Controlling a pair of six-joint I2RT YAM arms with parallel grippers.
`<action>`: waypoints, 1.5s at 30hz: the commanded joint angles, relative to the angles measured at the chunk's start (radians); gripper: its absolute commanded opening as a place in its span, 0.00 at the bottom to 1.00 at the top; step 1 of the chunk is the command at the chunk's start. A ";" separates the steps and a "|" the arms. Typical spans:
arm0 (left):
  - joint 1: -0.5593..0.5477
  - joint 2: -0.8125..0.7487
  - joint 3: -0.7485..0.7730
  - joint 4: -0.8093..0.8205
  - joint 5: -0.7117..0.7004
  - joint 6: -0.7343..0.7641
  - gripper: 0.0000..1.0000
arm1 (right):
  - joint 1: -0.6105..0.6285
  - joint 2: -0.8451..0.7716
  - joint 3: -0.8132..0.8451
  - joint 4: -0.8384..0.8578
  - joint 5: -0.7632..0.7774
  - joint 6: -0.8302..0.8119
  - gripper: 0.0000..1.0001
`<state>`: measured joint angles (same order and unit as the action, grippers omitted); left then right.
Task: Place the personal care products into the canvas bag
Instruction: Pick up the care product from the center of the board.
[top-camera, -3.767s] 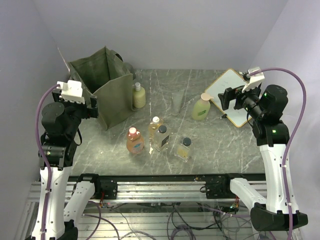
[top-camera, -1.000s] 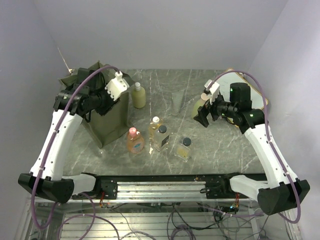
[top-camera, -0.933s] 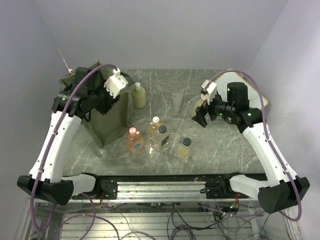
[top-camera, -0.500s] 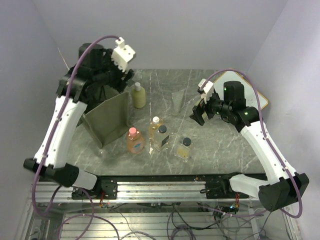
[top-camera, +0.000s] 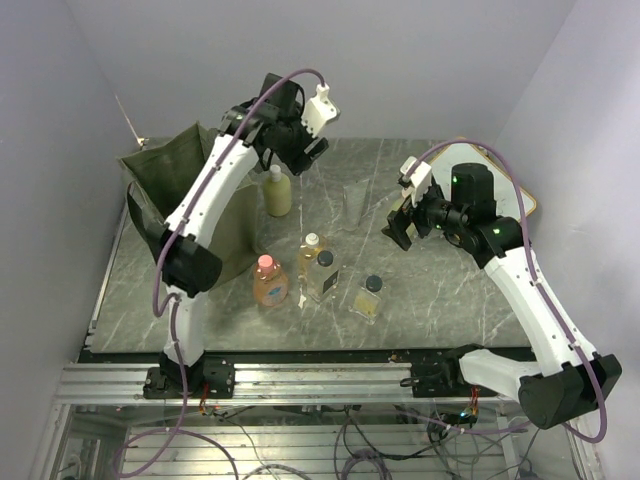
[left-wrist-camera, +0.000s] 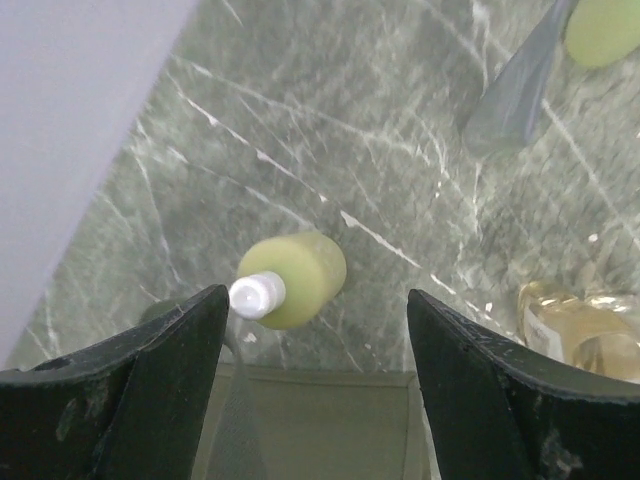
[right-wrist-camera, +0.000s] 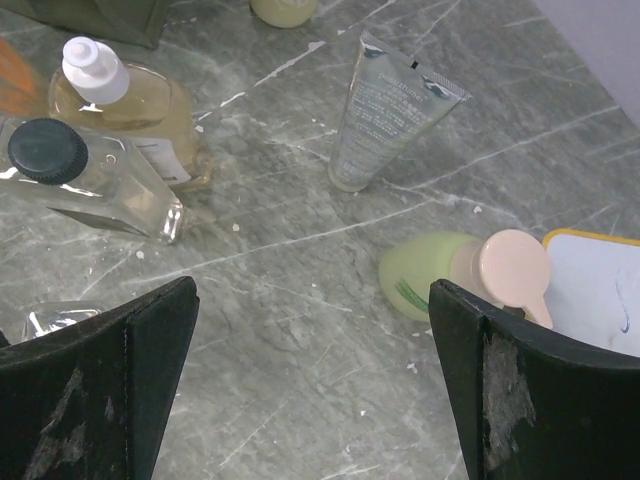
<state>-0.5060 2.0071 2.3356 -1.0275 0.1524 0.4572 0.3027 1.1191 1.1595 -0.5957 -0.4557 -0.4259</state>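
Observation:
The olive canvas bag (top-camera: 152, 180) stands at the left with its mouth open. My left gripper (top-camera: 298, 152) hangs open above the cream bottle (top-camera: 277, 192) just right of the bag; in the left wrist view that bottle (left-wrist-camera: 292, 281) sits between the open fingers, apart from both, with the bag's edge (left-wrist-camera: 310, 420) below. An orange bottle (top-camera: 269, 283), a white-capped bottle (top-camera: 311, 252) and two clear square bottles (top-camera: 323, 275) (top-camera: 368, 297) stand mid-table. My right gripper (right-wrist-camera: 312, 300) is open and empty above the table, beside the yellow-green bottle (right-wrist-camera: 435, 275) and the grey tube (right-wrist-camera: 385, 110).
A wood-framed whiteboard (right-wrist-camera: 600, 290) lies at the right, close behind the yellow-green bottle. The left arm (top-camera: 215, 190) stretches across the front of the bag. Walls close the table at the back and both sides.
My left arm moved from the bag's mouth and swung right over the cream bottle, its jaws closing slightly. The bag's mouth now gapes wider. The right gripper shifted down and left.

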 joint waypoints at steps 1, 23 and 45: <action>-0.004 0.085 0.061 -0.106 -0.054 0.011 0.84 | 0.001 -0.002 -0.005 0.009 0.002 0.009 1.00; 0.075 0.232 0.014 0.012 -0.102 -0.040 0.82 | -0.028 0.001 -0.047 0.022 -0.028 0.001 1.00; 0.144 0.242 -0.058 -0.019 -0.008 -0.109 0.46 | -0.030 0.006 -0.059 0.011 -0.052 0.005 1.00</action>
<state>-0.3634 2.2547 2.2807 -1.0336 0.1169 0.3721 0.2783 1.1339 1.1149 -0.5892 -0.4900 -0.4244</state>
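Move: The white-capped pale green bottle, the care product the left hand is going for, lies about 5 cm ahead of that hand, 6 cm to its left and some 22 cm below. The canvas bag's middle is roughly 19 cm left of the bottle and 6 cm nearer; the grey tube stands 19 cm right of it and 4 cm nearer, the amber pump bottle 9 cm right and 14 cm nearer. From the right hand the pale green bottle is about 18 cm ahead, 28 cm left and 19 cm below. The left fingertips end closing on the white cap of the pale green bottle from both sides, pinching it after narrowing from wide to about half open. To get there the hand drops quickly by about 10 cm, travels nearly level forward and left, then sinks another 5 cm, the fingers tipping to point more steeply down and the hand turning a little counter-clockwise. ##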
